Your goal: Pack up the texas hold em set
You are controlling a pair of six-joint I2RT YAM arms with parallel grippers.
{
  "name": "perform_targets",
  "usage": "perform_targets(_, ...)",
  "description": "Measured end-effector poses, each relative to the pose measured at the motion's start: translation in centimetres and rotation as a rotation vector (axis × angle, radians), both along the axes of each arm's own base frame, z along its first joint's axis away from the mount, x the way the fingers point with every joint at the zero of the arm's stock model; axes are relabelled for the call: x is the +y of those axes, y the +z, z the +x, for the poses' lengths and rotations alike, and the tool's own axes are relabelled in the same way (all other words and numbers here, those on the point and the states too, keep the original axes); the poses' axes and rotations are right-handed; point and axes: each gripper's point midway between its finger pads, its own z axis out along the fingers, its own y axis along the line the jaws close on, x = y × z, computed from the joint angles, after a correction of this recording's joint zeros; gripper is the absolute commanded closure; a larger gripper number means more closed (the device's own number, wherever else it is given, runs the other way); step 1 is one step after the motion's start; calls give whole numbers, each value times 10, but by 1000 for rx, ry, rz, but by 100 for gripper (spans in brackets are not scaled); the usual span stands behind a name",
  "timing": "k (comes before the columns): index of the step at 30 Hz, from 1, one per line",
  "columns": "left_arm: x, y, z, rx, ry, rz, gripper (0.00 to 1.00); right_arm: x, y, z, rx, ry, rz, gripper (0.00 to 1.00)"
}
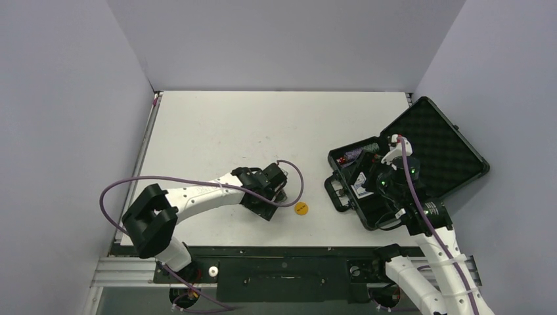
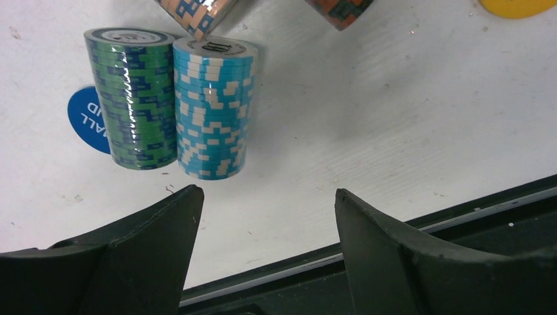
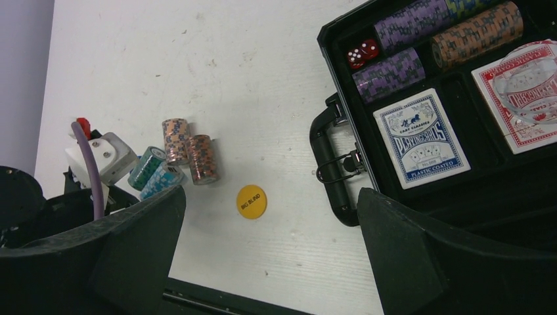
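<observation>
The black case [image 1: 453,141] lies open at the right with its foam lid up. Inside the case [image 3: 336,65] I see purple chip stacks [image 3: 387,73], red dice [image 3: 362,54], a blue card deck [image 3: 422,138] and a red card deck [image 3: 519,98]. My right gripper [image 1: 392,164] hovers over it, open and empty [image 3: 270,193]. On the table stand a green chip stack [image 2: 134,98] and a light blue one [image 2: 211,108], with a blue disc [image 2: 89,121] behind them. My left gripper [image 2: 266,193] is open just short of them, holding nothing. A yellow disc [image 1: 301,209] lies nearby.
Two orange-toned chip stacks [image 3: 176,139] [image 3: 202,159] stand beyond the green and blue ones. The case handle [image 3: 332,164] sticks out toward the yellow disc [image 3: 251,201]. The table's black front rail [image 2: 394,262] runs close under my left fingers. Grey walls enclose the table.
</observation>
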Motion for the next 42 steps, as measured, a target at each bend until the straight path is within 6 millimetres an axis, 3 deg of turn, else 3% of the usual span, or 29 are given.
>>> perform_targets(22,7,-22,35,12,-106,125,35,1,6,-11,-20,21,13,0)
perform_targets(36,5,-34,42,23,-125,158,53,2,2,-11,-6,34,1,0)
perform_targets(42,4,-35,42,23,-125,156,53,2,1,-11,-3,33,1,0)
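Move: The cyan chip stack lies about 5 cm ahead of the left hand, 2 cm to its left and 4 cm lower. The green stack is against its left side, some 7 cm ahead and 6 cm left of the hand; the peach stack is about 11 cm straight ahead, and the brown stack 10 cm ahead and 6 cm right. From the right hand, the cyan stack is roughly 32 cm left, 8 cm back and 20 cm below. The left hand eases forward about 4 cm while sinking 3.5 cm, then narrows its fingers around the cyan stack. ##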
